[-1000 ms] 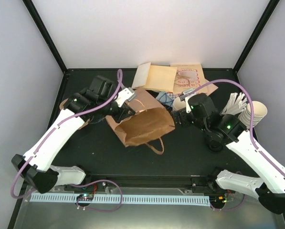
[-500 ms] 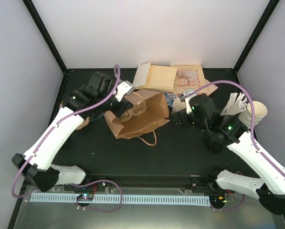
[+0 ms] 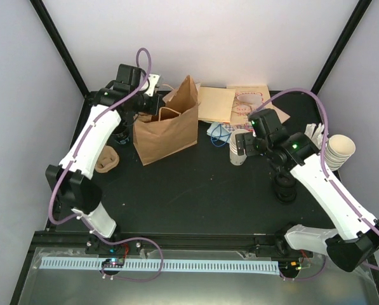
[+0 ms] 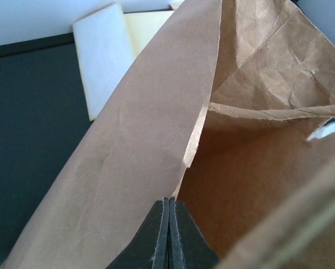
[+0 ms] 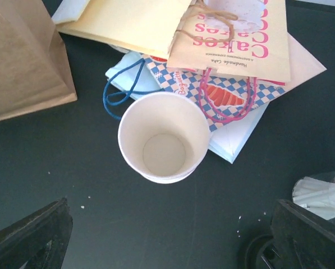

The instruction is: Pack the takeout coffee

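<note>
The takeout coffee is a stack of cream-white paper cups, lidless, empty and upright on the black table, beside a pile of flat printed bags. My right gripper hovers open above it, its fingers wide apart, and the stack lies just beyond the fingertips. From above, the stack shows partly under that gripper. A brown paper bag stands upright at the back left with its mouth open. My left gripper is shut on the bag's rim and appears at the bag's top left from above.
Flat paper bags and envelopes lie at the back centre. A nested cup stack and white straws sit at the right edge, a black round object in front of them. A brown cardboard piece lies at the left.
My left arm has lifted the brown bag from lying on its side to upright and drawn it back and left. My right gripper shifted slightly over the cups, still open.
</note>
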Action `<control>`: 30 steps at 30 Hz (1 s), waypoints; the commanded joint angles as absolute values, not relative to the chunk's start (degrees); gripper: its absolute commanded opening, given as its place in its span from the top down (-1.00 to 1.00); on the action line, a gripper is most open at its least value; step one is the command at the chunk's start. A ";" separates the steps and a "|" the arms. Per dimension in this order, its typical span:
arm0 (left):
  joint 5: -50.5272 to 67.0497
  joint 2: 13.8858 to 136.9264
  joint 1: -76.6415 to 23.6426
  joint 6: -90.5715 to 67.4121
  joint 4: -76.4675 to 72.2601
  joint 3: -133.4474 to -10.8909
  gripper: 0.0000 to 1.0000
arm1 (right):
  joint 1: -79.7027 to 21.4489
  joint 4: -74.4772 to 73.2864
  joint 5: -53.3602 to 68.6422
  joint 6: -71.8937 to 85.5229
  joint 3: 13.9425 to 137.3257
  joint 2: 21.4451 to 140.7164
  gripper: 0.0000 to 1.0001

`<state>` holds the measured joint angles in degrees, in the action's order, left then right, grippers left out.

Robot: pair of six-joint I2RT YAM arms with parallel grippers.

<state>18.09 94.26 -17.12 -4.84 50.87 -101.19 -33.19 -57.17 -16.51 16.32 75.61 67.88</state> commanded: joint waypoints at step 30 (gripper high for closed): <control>3.77 62.07 -10.28 -13.71 48.54 -86.36 -0.97 | -31.38 -62.14 -27.21 25.29 85.27 80.38 -1.00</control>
<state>2.13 69.47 -10.57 -9.72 49.52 -97.03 -31.75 -62.02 -24.16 26.04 84.79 78.65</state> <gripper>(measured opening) 0.988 1.000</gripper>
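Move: The left hand is shut on the mouth of the brown paper bag near its left end; the bag's middle is about 2 cm ahead, 3 cm right and 16 cm below. The black cup stands about 19 cm left, roughly level; the cup holder 24 cm left and 8 cm back. From the open right hand, the white cup stack is some 6 cm ahead, 2 cm left, 18 cm below; the straw jar 4 cm ahead, 19 cm right. Still pinching the paper bag's rim, the left hand eases about 4 cm forward and a little left, its fingers opening wide on the way to let go, then climbs some 13 cm while swinging back and left towards the black cup's side, turning counter-clockwise and tipping up by roughly 20 degrees each. The right hand, fingers still wide open, bobs up a couple of centimetres and down again, then edges forward to about 3.5 cm in all above the white cup stack, turning slightly clockwise without touching it. ##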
